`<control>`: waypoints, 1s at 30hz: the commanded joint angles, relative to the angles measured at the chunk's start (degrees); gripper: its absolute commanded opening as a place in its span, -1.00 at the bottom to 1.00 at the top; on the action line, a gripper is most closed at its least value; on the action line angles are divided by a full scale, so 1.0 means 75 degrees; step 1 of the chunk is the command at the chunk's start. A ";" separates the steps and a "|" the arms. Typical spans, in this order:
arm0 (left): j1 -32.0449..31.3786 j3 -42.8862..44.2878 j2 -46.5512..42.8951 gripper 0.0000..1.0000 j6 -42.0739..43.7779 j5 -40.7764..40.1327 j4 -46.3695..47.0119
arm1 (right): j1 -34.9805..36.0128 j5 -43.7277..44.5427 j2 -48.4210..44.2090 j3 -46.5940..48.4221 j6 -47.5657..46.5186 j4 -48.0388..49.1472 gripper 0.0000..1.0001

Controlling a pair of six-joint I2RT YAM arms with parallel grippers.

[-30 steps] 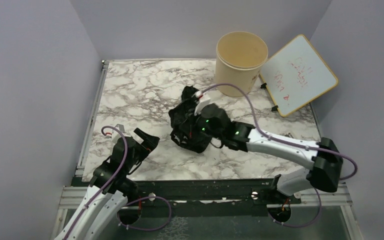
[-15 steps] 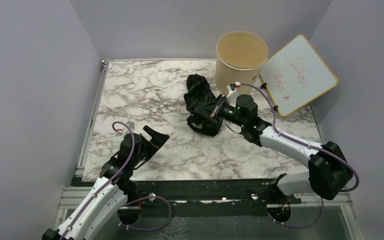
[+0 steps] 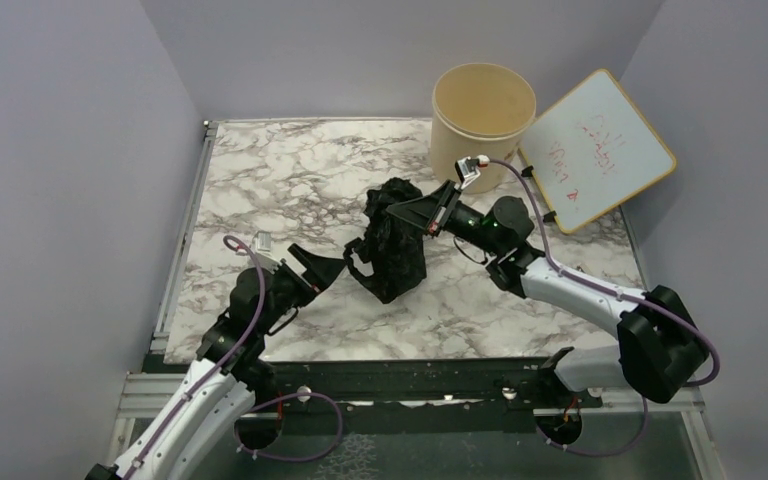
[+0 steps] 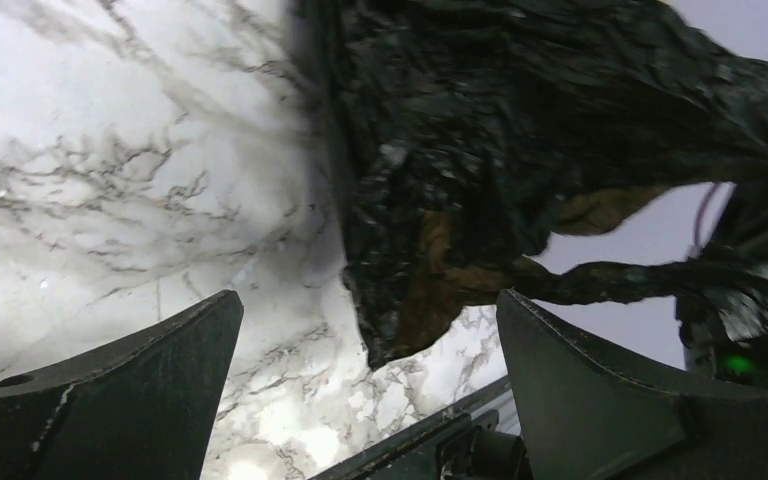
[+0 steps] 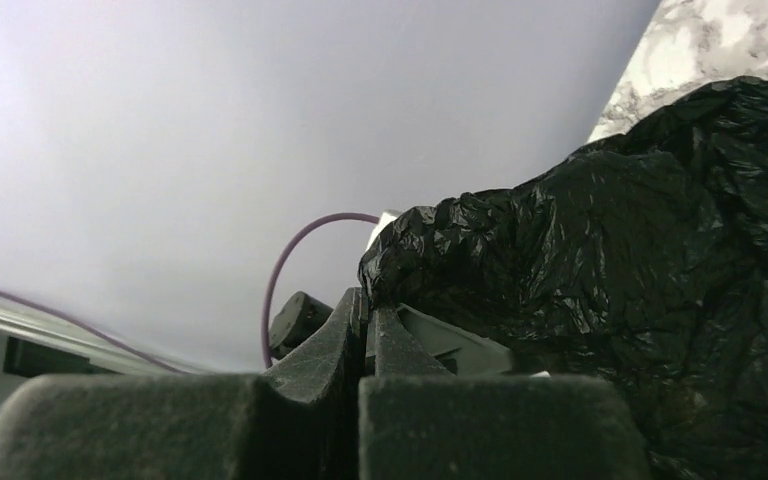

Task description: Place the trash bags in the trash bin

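A crinkly black trash bag hangs above the marble table, held at its top by my right gripper, which is shut on it. In the right wrist view the bag bulges just past the closed fingertips. My left gripper is open and empty, just left of the bag's lower end. In the left wrist view the bag hangs ahead of and above the spread fingers. The round beige trash bin stands at the back, behind the right gripper; what it holds cannot be seen.
A white board with a yellow frame and red writing leans at the back right, beside the bin. The marble table has a metal rail along its left edge and a dark frame at the front.
My right gripper has lifted the bag off the table and moved slightly right and farther back. My left gripper has moved right and forward, closer to the bag's lower end.
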 commanded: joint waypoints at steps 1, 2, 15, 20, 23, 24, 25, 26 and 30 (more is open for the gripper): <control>-0.0034 -0.0363 -0.0797 0.98 0.0375 0.0240 0.0066 | 0.0008 0.0379 -0.0386 0.0136 -0.0499 -0.1435 -0.99; -0.0038 -0.0368 -0.0900 0.98 0.0368 0.0133 -0.0117 | 0.0002 0.0697 -0.0498 0.0043 -0.0716 -0.1744 -0.99; -0.0037 -0.1046 -0.0626 0.98 0.0636 0.1189 0.1216 | -0.1229 -0.0190 -0.0665 -0.1152 -0.0221 -0.2107 -0.99; -0.0050 -0.1717 0.0557 0.98 0.1248 0.2142 0.3004 | -0.1229 0.0280 -0.0884 -0.0396 -0.1182 -0.4061 -0.99; -0.0050 -0.1937 0.1255 0.98 0.1542 0.2405 0.3965 | -0.1245 0.0258 -0.0808 -0.0221 -0.1222 -0.4572 -0.99; -0.0048 -0.1954 0.1549 0.98 0.1525 0.2598 0.4447 | -0.1243 0.0158 -0.0765 -0.0258 -0.1149 -0.4501 -0.99; -0.0050 -0.1893 0.1934 0.98 0.1608 0.2681 0.4686 | -0.1242 0.0063 -0.0724 -0.0307 -0.1103 -0.4386 -0.99; -0.0060 -0.1838 0.2223 0.98 0.1742 0.2697 0.4805 | -0.1241 0.0013 -0.0689 -0.0332 -0.1076 -0.4350 -0.99; -0.0073 -0.1605 0.3255 0.98 0.2244 0.2837 0.5451 | -0.1252 -0.0034 -0.0613 -0.0207 -0.0993 -0.4480 -0.99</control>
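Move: The right gripper already has the black trash bag pinched near its upper left edge; the bag's middle hangs about 14 cm below that hand, roughly 1 cm back of it and level sideways. The trash bin's middle stands some 27 cm ahead of the right hand, 22 cm to its right and 16 cm lower. From the open left gripper, the bag's middle is about 14 cm to the right, 4 cm ahead and 1 cm up. Lower the right gripper about 11 cm while carrying it roughly 6 cm right and slightly forward, fingers tipping down; keep the bag pinched, then hold there. Hold the left gripper nearly still at first, wide open, then sink it about 8 cm with a smaller shift right beside the bag's loose lower left edge, turning it some 20 degrees clockwise, without closing. ##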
